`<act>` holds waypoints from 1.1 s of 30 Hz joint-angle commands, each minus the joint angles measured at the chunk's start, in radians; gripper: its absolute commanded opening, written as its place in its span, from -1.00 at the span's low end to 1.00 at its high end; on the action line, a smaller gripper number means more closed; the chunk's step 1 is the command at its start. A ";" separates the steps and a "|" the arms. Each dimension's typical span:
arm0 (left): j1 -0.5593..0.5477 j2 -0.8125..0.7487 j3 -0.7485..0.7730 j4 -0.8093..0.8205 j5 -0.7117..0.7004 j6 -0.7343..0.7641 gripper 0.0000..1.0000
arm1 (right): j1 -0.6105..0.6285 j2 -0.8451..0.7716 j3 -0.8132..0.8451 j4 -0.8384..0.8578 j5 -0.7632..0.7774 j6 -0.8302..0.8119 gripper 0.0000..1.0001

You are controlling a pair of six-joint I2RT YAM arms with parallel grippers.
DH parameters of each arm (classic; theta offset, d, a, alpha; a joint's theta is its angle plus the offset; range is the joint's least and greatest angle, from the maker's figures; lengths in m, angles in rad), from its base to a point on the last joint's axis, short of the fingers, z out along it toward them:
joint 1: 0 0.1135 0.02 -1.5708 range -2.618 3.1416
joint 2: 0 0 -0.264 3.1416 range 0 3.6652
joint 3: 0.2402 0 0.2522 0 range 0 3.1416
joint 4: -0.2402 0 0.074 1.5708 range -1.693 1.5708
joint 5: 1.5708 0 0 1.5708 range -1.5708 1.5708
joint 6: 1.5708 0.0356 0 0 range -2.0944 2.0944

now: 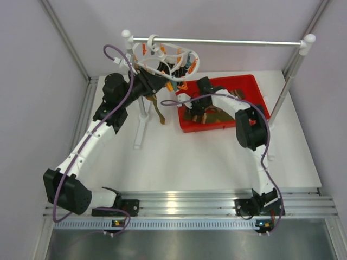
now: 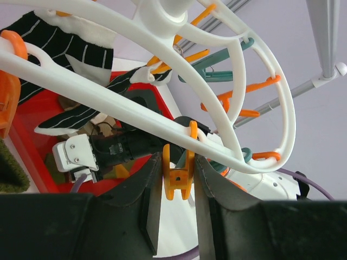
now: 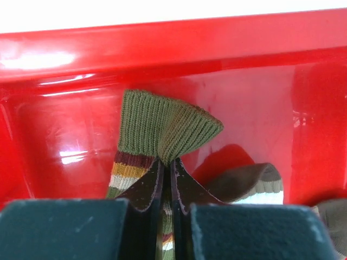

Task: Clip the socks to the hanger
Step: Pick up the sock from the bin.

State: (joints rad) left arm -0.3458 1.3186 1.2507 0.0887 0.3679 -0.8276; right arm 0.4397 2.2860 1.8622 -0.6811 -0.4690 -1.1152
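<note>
The white hanger (image 1: 181, 54) hangs by its hook from the silver rail, with orange and teal clips dangling. In the left wrist view my left gripper (image 2: 178, 181) is shut on an orange clip (image 2: 179, 172) under the hanger's ring (image 2: 271, 108), one finger pressing each side. A black sock with white stripes (image 2: 70, 46) is clipped to the ring, and a brown sock (image 1: 158, 108) hangs below it. My right gripper (image 3: 168, 165) is down in the red bin (image 3: 162, 49), shut on the cuff of an olive striped sock (image 3: 157, 124). Another brownish sock (image 3: 249, 184) lies beside it.
The silver rail (image 1: 227, 41) spans two white-capped posts at the back. A white stand post (image 1: 142, 116) rises left of the red bin (image 1: 255, 86), which holds more socks. My right arm (image 1: 246, 122) arcs over the bin's right half. Grey walls close both sides.
</note>
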 commanded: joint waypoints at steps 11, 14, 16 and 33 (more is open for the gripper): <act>0.008 0.004 0.024 0.013 -0.018 0.010 -1.00 | -0.047 -0.350 -0.366 0.262 -0.166 0.074 -1.00; 0.008 0.007 0.026 0.013 -0.018 0.013 -1.00 | -0.056 -0.451 -0.472 0.359 -0.172 0.107 -1.00; 0.008 0.008 0.030 0.011 -0.017 0.015 -1.00 | -0.064 -0.517 -0.535 0.394 -0.172 0.110 -1.00; 0.008 0.022 0.039 -0.001 -0.012 0.027 -1.00 | -0.062 -0.904 -0.646 0.358 -0.316 0.233 -1.00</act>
State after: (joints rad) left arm -0.3420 1.3338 1.2549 0.0872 0.3580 -0.8101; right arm 0.3584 1.4796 1.1908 -0.2913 -0.6918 -0.9173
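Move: My right fingers already pinch the striped sock's green cuff, low in the bin's near-left corner. It is bound for the orange clip on the hanger, about 9 cm back, 10 cm left and 35 cm above my right hand. Another striped sock lies in the bin some 7 cm ahead and 3 cm right, a couple of centimetres lower. That clip sits right between my left hand's fingers. Keeping the cuff pinched, I draw my right hand back about 5 cm almost level at first, then climb steeply out of the bin, some 18 cm in all, still easing back and a little right. My wrist tips the fingers up nearly 30 degrees to point more to the left, while my left hand keeps its hold on the clip. ##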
